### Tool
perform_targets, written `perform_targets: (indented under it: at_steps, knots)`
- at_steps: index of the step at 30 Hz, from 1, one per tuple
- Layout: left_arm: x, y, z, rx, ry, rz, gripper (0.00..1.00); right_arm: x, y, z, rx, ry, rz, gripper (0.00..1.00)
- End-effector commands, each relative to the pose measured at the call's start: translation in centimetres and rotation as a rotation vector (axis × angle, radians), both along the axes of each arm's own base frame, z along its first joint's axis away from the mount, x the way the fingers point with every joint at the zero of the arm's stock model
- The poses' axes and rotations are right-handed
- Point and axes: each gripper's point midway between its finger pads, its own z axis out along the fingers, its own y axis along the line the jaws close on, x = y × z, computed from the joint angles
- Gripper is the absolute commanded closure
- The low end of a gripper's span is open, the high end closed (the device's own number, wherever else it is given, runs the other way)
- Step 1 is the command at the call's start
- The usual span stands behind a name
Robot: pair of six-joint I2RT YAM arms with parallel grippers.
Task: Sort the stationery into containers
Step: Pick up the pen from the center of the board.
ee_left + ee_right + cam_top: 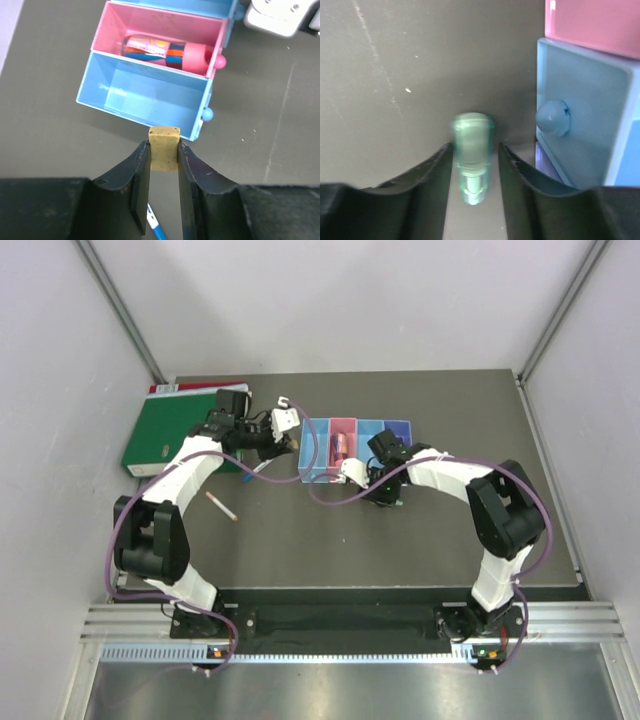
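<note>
My left gripper (164, 152) is shut on a small tan eraser block (164, 140), held just off the near wall of the first light blue bin (145, 95) of the containers (355, 448). The pink bin (165, 25) beside it holds a pink, orange and blue tube (167, 51). My right gripper (475, 150) is low at the containers' near end, open around a translucent green marker (472, 132) that is blurred; the left finger is against it and a thin gap shows at the right finger. In the top view the left gripper (275, 445) is left of the bins and the right gripper (387, 492) is in front of them.
A white pen with a blue end (157, 231) lies under my left gripper. A white pen with an orange end (222, 506) lies on the table left of centre. A large green binder (170, 430) lies at the back left. Metal frame posts stand at the table's back corners.
</note>
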Motion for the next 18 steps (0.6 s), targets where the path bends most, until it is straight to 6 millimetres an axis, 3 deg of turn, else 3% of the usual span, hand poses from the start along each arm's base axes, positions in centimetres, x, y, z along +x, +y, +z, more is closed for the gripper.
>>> perform_targets:
  at_steps: [1, 4, 9, 15, 18]
  knots:
    - [1.6, -0.7, 3.4, -0.101, -0.089, 0.042, 0.96, 0.3, 2.1, 0.6, 0.048, -0.017, 0.033, 0.74]
    - [2.5, -0.9, 3.5, -0.135, -0.070, 0.089, 0.96, -0.2, 2.2, 0.6, 0.047, -0.010, 0.027, 0.88]
    - [4.1, -1.4, 4.0, -0.211, -0.049, 0.153, 0.96, -0.9, 2.0, 0.7, 0.042, -0.008, 0.016, 0.99]
    - [5.5, -1.9, 3.1, -0.269, 0.015, 0.218, 0.96, -1.2, 1.6, 2.6, 0.059, -0.041, -0.029, 1.00]
    - [5.9, -2.3, 2.4, -0.304, 0.087, 0.257, 0.97, -0.9, 1.6, 4.9, 0.088, -0.085, -0.062, 1.00]
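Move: The green pen lies between the right hand's open fingers, about 1 cm to its left and 1 cm lower; from there the dark blue bin's middle is roughly 13 cm ahead and 3 cm right, the middle light blue bin's 13 cm ahead and 5 cm left. For the left hand, already holding the yellow block, the leftmost light blue bin is about 5 cm ahead, 9 cm right and 14 cm down, the pink bin about 7 cm beyond it to the right; the blue marker lies level with the hand, some 4 cm left and 16 cm down. The right hand stays over the green pen while its fingers close and pinch the pen's sides, then draws it back about 1.5 cm, away from the bins, with barely any rise. Meanwhile the left hand keeps its grip on the yellow block and carries it forward about 4.5 cm and slightly right towards the leftmost light blue bin, arching up nearly 3 cm before starting to sink, while the wrist turns some 15 to 20 degrees, partly counter-clockwise. ##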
